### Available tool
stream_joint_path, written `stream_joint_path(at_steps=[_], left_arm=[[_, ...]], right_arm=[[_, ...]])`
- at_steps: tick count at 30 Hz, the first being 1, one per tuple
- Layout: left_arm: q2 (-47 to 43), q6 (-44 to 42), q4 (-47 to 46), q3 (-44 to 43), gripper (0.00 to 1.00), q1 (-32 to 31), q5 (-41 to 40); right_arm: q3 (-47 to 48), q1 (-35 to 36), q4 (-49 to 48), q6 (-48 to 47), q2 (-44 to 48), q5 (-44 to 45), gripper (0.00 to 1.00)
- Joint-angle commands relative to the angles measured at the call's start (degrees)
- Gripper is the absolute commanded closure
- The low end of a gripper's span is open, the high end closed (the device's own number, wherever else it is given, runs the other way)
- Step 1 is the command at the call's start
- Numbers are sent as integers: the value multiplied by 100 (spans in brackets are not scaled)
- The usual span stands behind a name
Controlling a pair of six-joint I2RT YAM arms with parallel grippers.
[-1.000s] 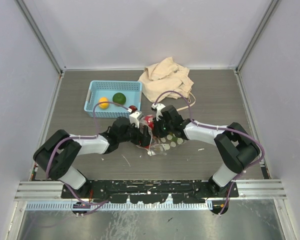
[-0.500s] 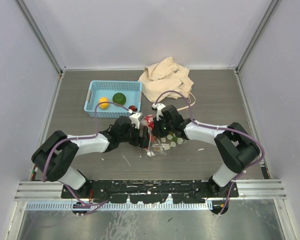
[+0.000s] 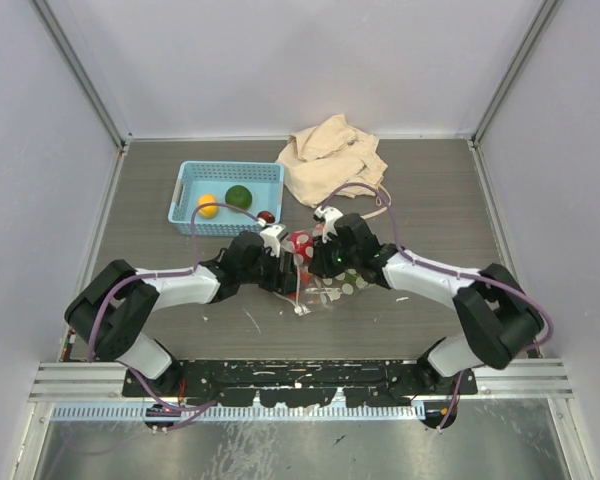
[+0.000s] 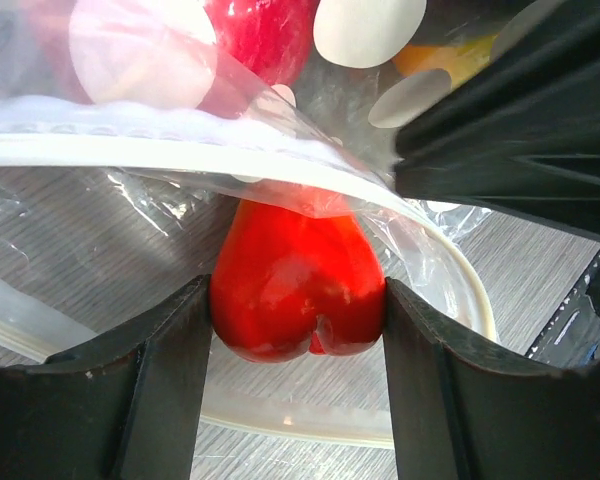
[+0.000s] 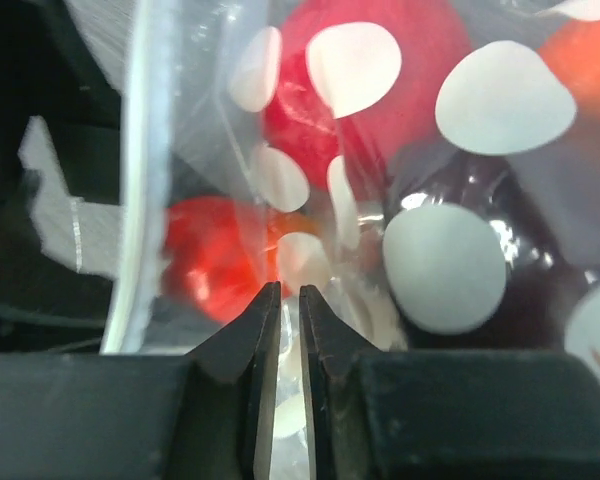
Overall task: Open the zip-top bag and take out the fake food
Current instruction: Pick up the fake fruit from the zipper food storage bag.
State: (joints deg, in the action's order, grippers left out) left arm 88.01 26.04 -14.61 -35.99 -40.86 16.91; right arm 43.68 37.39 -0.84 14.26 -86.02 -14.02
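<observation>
The zip-top bag (image 3: 332,284), clear with white dots, lies between both arms, and its white zip strip (image 4: 130,150) is parted. My left gripper (image 3: 286,268) reaches into the mouth. In the left wrist view it (image 4: 298,310) is shut on a glossy red piece of fake food (image 4: 298,285), with both fingers pressed against its sides. More fake food shows through the film: a red piece (image 5: 380,90), an orange one (image 5: 585,55) and a dark maroon one (image 5: 540,290). My right gripper (image 5: 290,300) has let go of the bag's film (image 5: 445,265), its jaws a thin slit apart.
A light blue basket (image 3: 185,185) at the back left holds a yellow-orange fruit (image 3: 208,206) and a green one (image 3: 239,196). A small dark red piece (image 3: 267,217) lies by its near right corner. The beige cloth bag (image 3: 332,160) lies at the back centre.
My left jaws have closed in onto the red piece. The right arm's elbow has swung out to the right, and its jaws have parted very slightly.
</observation>
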Motion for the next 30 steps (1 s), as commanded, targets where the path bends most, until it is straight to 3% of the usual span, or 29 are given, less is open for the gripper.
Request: stream_joint_path(at_steps=[1, 9, 12, 14, 21, 30], left_arm=[[6, 9, -265, -76, 62, -15, 117], [34, 131, -423, -5, 65, -11, 195], [65, 178, -488, 17, 66, -10, 245], [89, 203, -527, 22, 66, 5, 298], [210, 333, -657, 37, 66, 47, 433], [189, 356, -670, 65, 67, 83, 487]], right_arm=[[-143, -17, -100, 230, 974, -1, 78], [-995, -6, -1080, 1240, 1984, -716, 56], [-1361, 30, -1379, 1456, 2256, -664, 46], [-1549, 113, -1471, 1521, 2420, -556, 45], [-1461, 1203, -919, 1356, 2484, 907, 35], [-797, 2070, -315, 1311, 1674, 2398, 39]])
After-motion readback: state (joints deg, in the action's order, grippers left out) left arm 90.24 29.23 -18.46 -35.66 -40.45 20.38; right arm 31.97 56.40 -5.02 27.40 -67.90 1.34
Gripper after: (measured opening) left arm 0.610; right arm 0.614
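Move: The zip's white end knob, at the near corner of the bag mouth, lies roughly 10 cm back from the right hand, 4 cm to its left and 4 cm lower. The red fake pepper in the left fingers is some 4 cm back, 4 cm left and 3 cm below the right hand; a round red fruit under the spotted film is about 5 cm ahead, 3 cm left and 3 cm down. From the left hand, the knob is about 6 cm back, 2 cm right and 1 cm lower. Up off the spotted film by about 7 cm, then back towards the base, the right hand clears the bag mouth, and finally sinks and swings left towards the zip's end knob, ending about 9 cm back from its start. Its fingers spread from nearly shut to well over half open, stopping short of the knob. The left hand keeps its grip on the red pepper, easing about 1 cm right. ##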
